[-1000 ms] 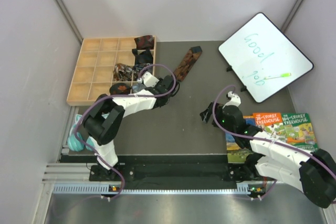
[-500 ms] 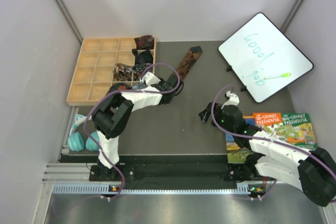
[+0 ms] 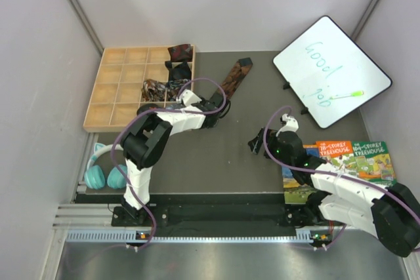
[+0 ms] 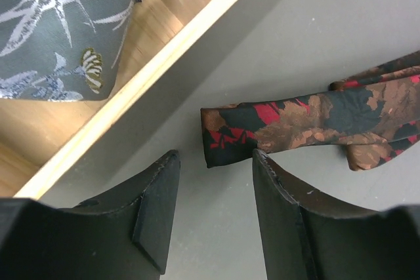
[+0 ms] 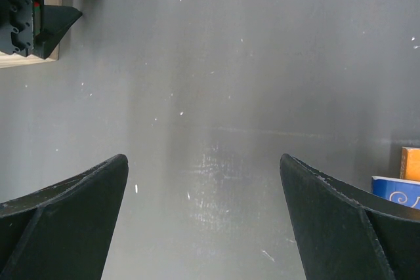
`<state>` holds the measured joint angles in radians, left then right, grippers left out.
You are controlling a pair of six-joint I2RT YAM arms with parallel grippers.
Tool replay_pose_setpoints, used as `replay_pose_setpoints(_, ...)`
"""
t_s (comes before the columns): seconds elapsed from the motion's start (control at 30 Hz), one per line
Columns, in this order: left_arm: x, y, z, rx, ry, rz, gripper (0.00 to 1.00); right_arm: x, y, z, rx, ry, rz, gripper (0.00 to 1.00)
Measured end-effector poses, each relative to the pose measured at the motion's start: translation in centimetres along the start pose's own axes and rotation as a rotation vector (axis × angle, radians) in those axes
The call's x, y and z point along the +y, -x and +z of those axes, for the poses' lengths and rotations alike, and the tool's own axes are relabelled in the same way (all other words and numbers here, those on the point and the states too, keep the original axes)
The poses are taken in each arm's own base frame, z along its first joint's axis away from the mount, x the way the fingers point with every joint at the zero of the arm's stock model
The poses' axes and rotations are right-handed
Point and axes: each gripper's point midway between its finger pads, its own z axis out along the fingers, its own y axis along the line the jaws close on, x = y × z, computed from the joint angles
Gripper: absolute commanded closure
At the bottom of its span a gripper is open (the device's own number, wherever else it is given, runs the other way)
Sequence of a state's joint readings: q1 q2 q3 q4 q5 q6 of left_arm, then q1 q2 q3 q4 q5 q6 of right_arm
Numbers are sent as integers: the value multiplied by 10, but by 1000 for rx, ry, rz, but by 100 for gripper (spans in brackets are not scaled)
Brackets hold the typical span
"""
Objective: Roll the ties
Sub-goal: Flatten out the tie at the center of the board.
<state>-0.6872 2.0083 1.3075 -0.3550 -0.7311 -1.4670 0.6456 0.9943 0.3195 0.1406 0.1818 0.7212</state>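
A long dark tie (image 3: 235, 78) with rust-orange and red print lies flat on the grey mat, right of the wooden tray (image 3: 111, 90). Its narrow end (image 4: 226, 139) lies just ahead of my left gripper (image 4: 215, 162), which is open, one finger on each side and nothing between them. In the top view the left gripper (image 3: 219, 107) sits low at that end. Rolled ties fill tray cells: dark red (image 3: 180, 52), black (image 3: 177, 69), multicolour (image 3: 156, 88), grey-blue (image 4: 59, 31). My right gripper (image 3: 257, 143) hangs wide open over bare mat (image 5: 203, 168), away from the ties.
The tray's wooden rim (image 4: 164, 73) runs close to the left fingers. A whiteboard (image 3: 331, 70) stands at the back right, books (image 3: 354, 159) lie beside the right arm, and teal headphones (image 3: 105, 174) sit at the near left on the mat.
My left arm has reached further right, bringing its gripper up to the tie's narrow end; its elbow swung clear of the headphones. The right arm has stayed put.
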Motion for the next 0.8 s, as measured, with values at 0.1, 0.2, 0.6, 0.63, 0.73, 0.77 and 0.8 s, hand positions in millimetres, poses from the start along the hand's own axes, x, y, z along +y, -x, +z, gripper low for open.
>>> replay_pose_setpoints(0.1,1,2,2,-1,5,-6,48,0,0,0,1,-1,-4,1)
replay_pose_setpoints(0.2,1,5,6,-3,8,-17,50,0,0,0,2,-1,-5,1)
replay_pose_setpoints(0.6,-10,1,19,5,-31,-42,100,0,0,0,1,-1,-4,1)
replay_pose_setpoints(0.63,-12,0,20,7,-40,-41,100,0,0,0,2,-1,-5,1)
replay_pose_setpoints(0.73,-17,-2,20,16,-60,-40,100,0,0,0,1,-1,-4,1)
replay_pose_setpoints(0.77,-18,-3,20,23,-66,-39,100,0,0,0,1,-1,-5,1)
replay_pose_setpoints(0.8,-19,-4,20,30,-71,-38,100,0,0,0,1,-1,-5,1)
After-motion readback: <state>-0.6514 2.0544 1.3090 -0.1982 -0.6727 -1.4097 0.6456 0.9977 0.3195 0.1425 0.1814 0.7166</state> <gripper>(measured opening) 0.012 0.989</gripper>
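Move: The tie's near end lies just in front of the left fingers, about 3 cm ahead, 1 cm to the right and 1 cm down; its dark far end is some 20 cm ahead and 12 cm right. The tray's middle is about 21 cm left and 7 cm ahead, with a grey rolled tie in it 10 cm left and 2 cm ahead. From the right hand, the near end lies roughly 14 cm ahead, 15 cm left and 5 cm below. The tie's near end gets pinched along its edge by the left hand, which eases about 2.5 cm forward onto it, sinking very slightly. The hand first drifts a little left towards the tray wall, then swings back about 2 cm right while the half-open fingers shut fully on the cloth, the wrist hardly turning. ##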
